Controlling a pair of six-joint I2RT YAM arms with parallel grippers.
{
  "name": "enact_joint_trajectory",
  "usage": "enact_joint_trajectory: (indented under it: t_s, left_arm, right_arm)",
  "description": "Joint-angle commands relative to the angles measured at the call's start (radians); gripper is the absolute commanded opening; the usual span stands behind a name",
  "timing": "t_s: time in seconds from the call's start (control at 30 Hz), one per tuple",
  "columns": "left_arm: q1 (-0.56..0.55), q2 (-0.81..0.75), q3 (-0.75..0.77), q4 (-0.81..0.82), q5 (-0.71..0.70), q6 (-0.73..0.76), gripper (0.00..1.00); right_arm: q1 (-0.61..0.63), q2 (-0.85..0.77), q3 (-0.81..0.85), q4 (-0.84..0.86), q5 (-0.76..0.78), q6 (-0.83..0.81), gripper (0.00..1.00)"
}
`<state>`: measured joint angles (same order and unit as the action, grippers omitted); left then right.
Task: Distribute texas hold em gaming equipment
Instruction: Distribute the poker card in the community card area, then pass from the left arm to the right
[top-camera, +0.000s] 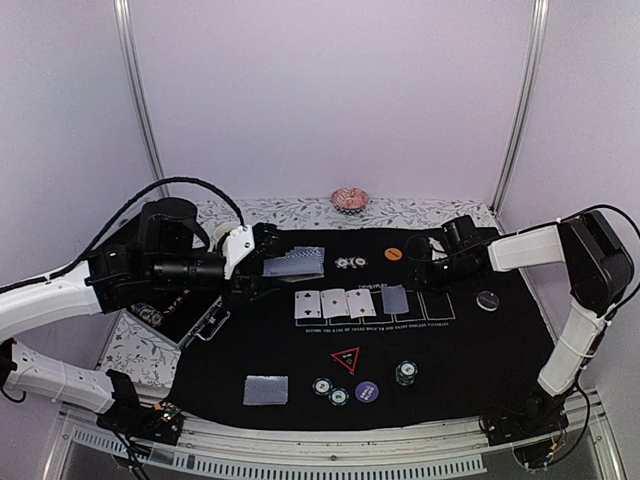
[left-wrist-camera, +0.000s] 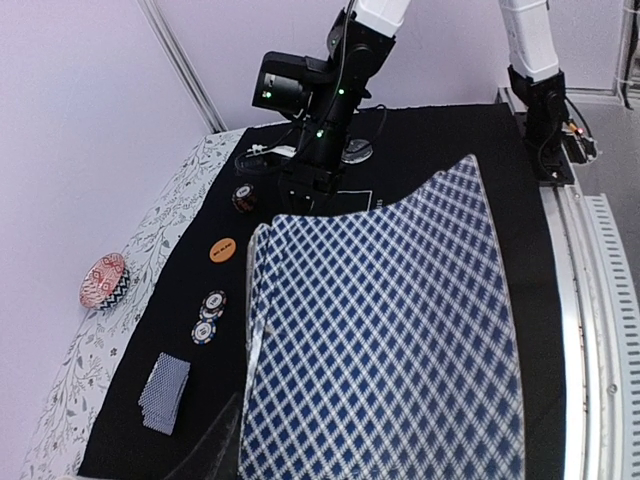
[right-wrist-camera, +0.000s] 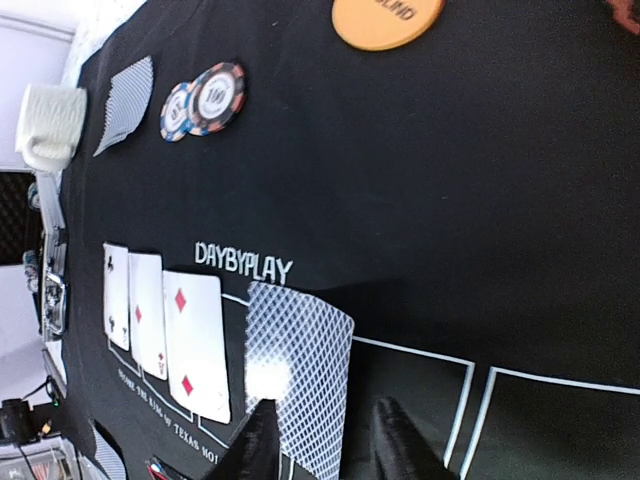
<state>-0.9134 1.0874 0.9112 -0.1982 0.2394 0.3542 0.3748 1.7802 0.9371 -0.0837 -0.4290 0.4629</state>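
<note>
My left gripper (top-camera: 272, 262) is shut on a fanned stack of blue-grey-backed playing cards (top-camera: 297, 263), held above the black mat; those cards (left-wrist-camera: 380, 340) fill the left wrist view and hide the fingers. Three face-up cards (top-camera: 333, 304) lie in a row, with one face-down card (top-camera: 396, 298) to their right. My right gripper (right-wrist-camera: 325, 445) stands open just over that face-down card (right-wrist-camera: 300, 380), its left fingertip (right-wrist-camera: 255, 440) above the card's edge. Also on the mat are the orange button (top-camera: 392, 254), chips (top-camera: 350, 262), the triangle (top-camera: 345, 360), the purple button (top-camera: 366, 391) and the black button (top-camera: 487, 299).
More chips (top-camera: 330, 391) and a chip stack (top-camera: 405, 373) sit near the front, beside a face-down pair of cards (top-camera: 265, 389). A pink ruffled dish (top-camera: 350, 199) stands behind the mat. A cream mug (right-wrist-camera: 50, 125) sits off the mat's left side.
</note>
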Motion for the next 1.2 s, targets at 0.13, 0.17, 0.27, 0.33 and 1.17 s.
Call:
enact_joint_trajectory:
  t_s: [0.13,0.17,0.27,0.33,1.17]
  left_arm:
    - [-0.001,-0.052,-0.059,0.016,0.034,0.065,0.37]
    - [-0.003,-0.056,-0.066,0.016,0.042,0.071,0.38]
    - [-0.010,-0.059,-0.081,0.018,0.055,0.091,0.37]
    - [-0.019,-0.055,-0.091,0.016,0.051,0.104,0.36]
    - [-0.082,-0.096,-0.174,0.114,-0.143,0.192,0.32]
  right_arm:
    - [0.046,-0.176,0.076,-0.184,0.219,-0.052,0.51]
    - [0.062,-0.200,0.086,-0.207,0.247,-0.059,0.55]
    - [0.134,-0.269,0.135,-0.273,0.316,-0.079,0.72]
    - [0.198,-0.318,0.166,-0.286,0.317,-0.093,0.96]
    - [0.595,-0.195,0.248,0.197,-0.154,0.312,0.99]
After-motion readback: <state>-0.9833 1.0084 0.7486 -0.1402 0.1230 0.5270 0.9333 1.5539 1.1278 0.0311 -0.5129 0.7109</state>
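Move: Roughly 17 cm back, 26 cm left and 20 cm above the right hand, the held deck sticks out of the left fingers, its middle about 2 cm ahead, 4 cm right and 2 cm below the left hand. The fourth community card lies just beneath the right fingers, about 3 cm back, 3 cm left and 3 cm down. At table level from the right hand, the black-and-white chips are some 8 cm ahead and 14 cm left, the orange button 10 cm ahead and 3 cm left. Rising off the fourth card, the right hand climbs about 24 cm while swinging 20 cm left and 15 cm back towards the deck, then dips some 4 cm to arrive with a finger over its free end. Its fingers spread from a third to fully open as the wrist turns counter-clockwise and rolls left side up. The left hand keeps its pinch and lowers the deck about 4 cm. ##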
